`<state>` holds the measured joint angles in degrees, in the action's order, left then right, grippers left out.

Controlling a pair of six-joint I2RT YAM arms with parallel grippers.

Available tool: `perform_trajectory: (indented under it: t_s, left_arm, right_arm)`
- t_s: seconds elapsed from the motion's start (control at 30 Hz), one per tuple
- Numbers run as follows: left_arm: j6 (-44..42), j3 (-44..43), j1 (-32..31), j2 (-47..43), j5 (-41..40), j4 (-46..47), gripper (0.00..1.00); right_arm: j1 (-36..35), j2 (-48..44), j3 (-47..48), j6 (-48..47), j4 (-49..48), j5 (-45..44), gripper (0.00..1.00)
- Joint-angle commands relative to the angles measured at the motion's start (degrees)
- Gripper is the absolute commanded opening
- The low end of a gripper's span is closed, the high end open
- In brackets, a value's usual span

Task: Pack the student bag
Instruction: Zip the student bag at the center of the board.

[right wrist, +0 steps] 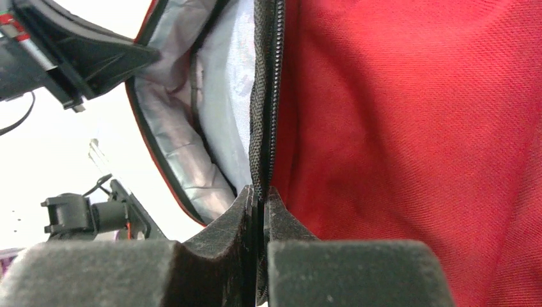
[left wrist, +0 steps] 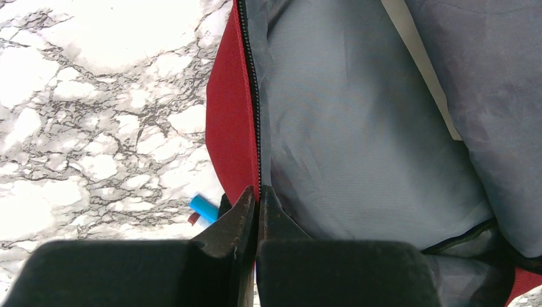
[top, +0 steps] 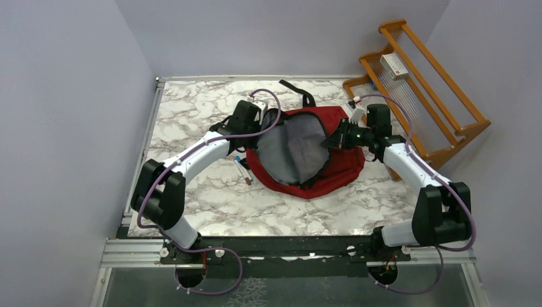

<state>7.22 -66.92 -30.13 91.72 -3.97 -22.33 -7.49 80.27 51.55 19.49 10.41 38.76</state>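
The red student bag (top: 342, 167) lies unzipped in the middle of the marble table, its grey lining (top: 291, 150) facing up. My left gripper (top: 261, 125) is at the bag's left rim, shut on the zip edge (left wrist: 254, 109) where red cloth meets grey lining (left wrist: 358, 128). My right gripper (top: 332, 141) is at the right rim, shut on the black zip band (right wrist: 265, 128) beside the red outer cloth (right wrist: 415, 128). In the right wrist view the bag's mouth gapes open with grey lining (right wrist: 192, 147) inside.
Two pens (top: 243, 170), one with a blue cap (left wrist: 203, 208), lie on the table just left of the bag. A wooden rack (top: 422, 89) with a small box (top: 394, 65) on it stands at the back right. A black strap (top: 299, 91) trails behind the bag.
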Motion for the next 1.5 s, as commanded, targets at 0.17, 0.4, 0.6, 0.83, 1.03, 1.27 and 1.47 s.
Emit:
perform_trajectory:
  t_s: [0.17,0.4,0.6,0.83,1.03,1.27,1.47]
  left_arm:
    - [1.2,0.2,-0.2,-2.6,-0.2,0.3,0.0]
    - [1.4,0.5,-0.2,-2.6,-0.5,0.3,0.0]
    - [1.5,0.6,-0.2,-3.5,-0.8,0.2,0.0]
    - [1.5,1.1,-0.2,-3.6,-1.1,0.1,0.0]
    - [1.7,1.2,-0.2,-3.9,-0.7,0.1,0.0]
    - [1.6,1.3,-0.2,-3.5,-0.6,0.0,0.0]
    - [1.4,1.3,-0.2,-4.0,-2.2,-1.0,0.0]
  right_arm:
    - [-0.4,-2.8,2.3,0.0,-1.1,10.8,0.09]
    - [-4.9,-1.8,4.7,1.9,-2.4,10.8,0.09]
    - [-10.8,0.2,7.5,2.4,-2.6,7.1,0.18]
    - [-16.1,3.3,8.4,4.0,-5.3,5.6,0.32]
    - [-18.7,4.4,7.5,7.8,-10.7,8.6,0.45]
    - [-19.4,5.7,6.3,10.9,-17.5,14.2,0.5]
    - [-19.6,6.6,5.9,11.8,-19.2,15.1,0.51]
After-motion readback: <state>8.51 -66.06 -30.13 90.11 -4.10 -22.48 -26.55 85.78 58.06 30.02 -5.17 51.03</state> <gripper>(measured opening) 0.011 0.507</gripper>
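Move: The right hand still pinches the zippered edge of the bag flap. The left rim of the bag, which the left hand keeps pinched, lies about 25 cm to the right hand's left, some 2 cm back and 4 cm lower. Between them is the grey divider, 8 cm left of the right hand, 2 cm back and 8 cm below; the markers lie 30 cm left, 8 cm back and 12 cm down. From the left hand the flap edge is about 25 cm right, 2 cm ahead and 3 cm higher. Leftward across the bag's mouth, some 14 cm, the right hand swings the flap edge towards the left rim, first lifting and drawing back, ending about 7 cm higher and 5 cm back. It turns roughly 25 degrees counter-clockwise and its fingers open to about half on the way, releasing the edge. The left hand stays, keeping its pinch on the left rim. ##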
